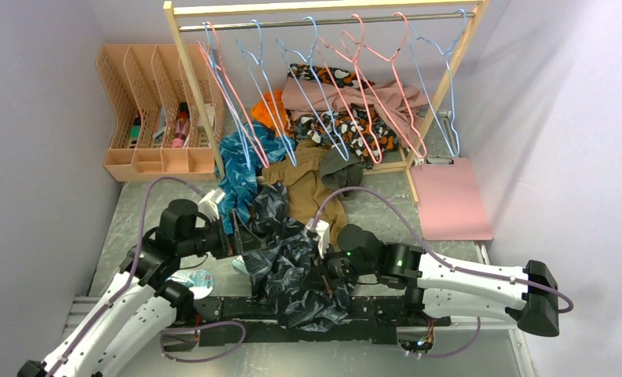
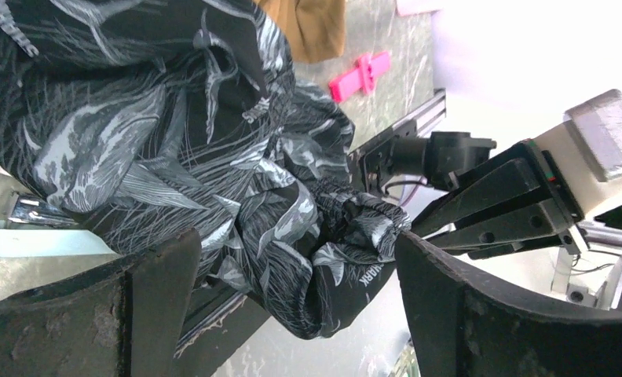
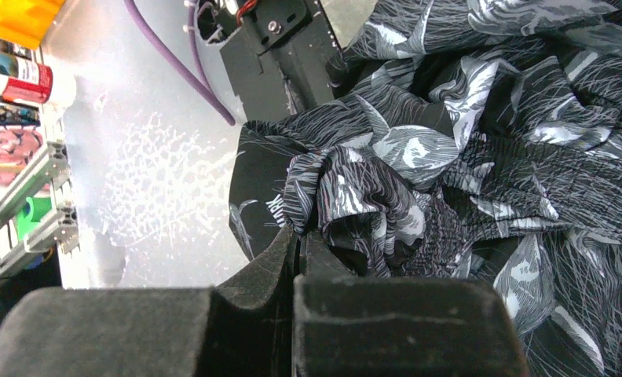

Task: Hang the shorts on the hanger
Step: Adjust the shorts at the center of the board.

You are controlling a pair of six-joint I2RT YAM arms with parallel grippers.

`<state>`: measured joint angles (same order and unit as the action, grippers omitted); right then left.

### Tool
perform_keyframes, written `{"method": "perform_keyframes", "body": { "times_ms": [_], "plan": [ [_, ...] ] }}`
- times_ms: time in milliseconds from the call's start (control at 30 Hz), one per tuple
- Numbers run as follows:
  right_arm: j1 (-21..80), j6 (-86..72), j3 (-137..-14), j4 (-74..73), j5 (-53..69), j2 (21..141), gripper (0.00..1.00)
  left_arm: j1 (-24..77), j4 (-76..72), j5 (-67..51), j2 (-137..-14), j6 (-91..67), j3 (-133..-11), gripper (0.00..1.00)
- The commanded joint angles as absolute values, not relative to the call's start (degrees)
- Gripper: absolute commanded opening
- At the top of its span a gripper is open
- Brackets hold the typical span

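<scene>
The shorts (image 1: 292, 271), dark with a pale leaf print, lie crumpled at the near edge of the table between both arms. My right gripper (image 1: 328, 273) is shut on a bunched fold of the shorts (image 3: 386, 181); its fingertips (image 3: 298, 236) meet with cloth pinched at the tips. My left gripper (image 1: 242, 237) stands wide open around a hanging fold of the shorts (image 2: 237, 173), its fingers (image 2: 104, 314) clear of the cloth. The right gripper (image 2: 418, 228) shows there pinching the fabric's end. Light-blue hangers (image 1: 254, 59) hang empty on the rack's rail at the back.
Pink hangers (image 1: 386, 75) hang among the blue ones. A teal garment (image 1: 241, 169), a brown garment (image 1: 308, 184) and other clothes lie under the rack. A peach file organizer (image 1: 151, 110) stands back left, a pink clipboard (image 1: 449, 196) right, a pink clip (image 2: 359, 75) on the table.
</scene>
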<state>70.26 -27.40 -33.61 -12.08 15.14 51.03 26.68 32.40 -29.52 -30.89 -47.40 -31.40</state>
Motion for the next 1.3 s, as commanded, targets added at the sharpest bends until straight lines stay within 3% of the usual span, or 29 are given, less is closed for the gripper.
{"method": "perform_keyframes", "body": {
  "times_ms": [0, 333, 733, 1000, 1267],
  "plan": [
    [70.8, -24.63, -32.88, -11.04, 16.27, 51.5, 0.0, 31.78, 29.6, -25.8, -33.82, -47.98, -29.95, 0.97],
    [70.81, -25.18, -30.91, -13.45, 8.56, 47.65, 0.0, 60.29, 26.78, -1.61, -43.02, -51.83, -35.06, 1.0],
    [70.8, -27.83, -25.89, -12.18, 4.4, 42.61, 0.0, 61.7, 11.77, -9.76, -36.4, -44.82, -26.42, 0.99],
    [70.8, -29.8, -25.09, -12.48, 1.77, 40.46, 0.0, 65.39, 14.83, -3.95, -40.87, -39.08, -28.99, 0.99],
    [70.76, -30.47, -24.68, -12.08, 1.03, 38.98, 0.0, 69.79, 8.84, -5.29, -48.78, -35.23, -30.04, 0.92]
  ]
}}
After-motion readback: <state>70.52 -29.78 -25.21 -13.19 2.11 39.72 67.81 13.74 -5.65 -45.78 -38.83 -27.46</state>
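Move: The black leaf-print shorts lie bunched with their middle about 11 cm to the left hand's right, some 3 cm nearer the base and 8 cm below. The light-blue stapler, partly under them, sits some 3 cm left of that hand, 1 cm ahead and 9 cm below; the brown garment's middle is 17 cm ahead and 12 cm right. From the right hand, already pinching the shorts' near part, their middle is about 5 cm ahead, 2 cm left and 5 cm below. The shorts' near part, still pinched in the right gripper, is approached by the wide-open left hand: about 8 cm to its right, back towards the base and down, lifting briefly midway before sinking again, while turning some 25 degrees clockwise. The right hand keeps its grip and eases a few centimetres right and forward, slightly down, turning a little clockwise. Whether the left fingers touch the cloth can't be made out. ##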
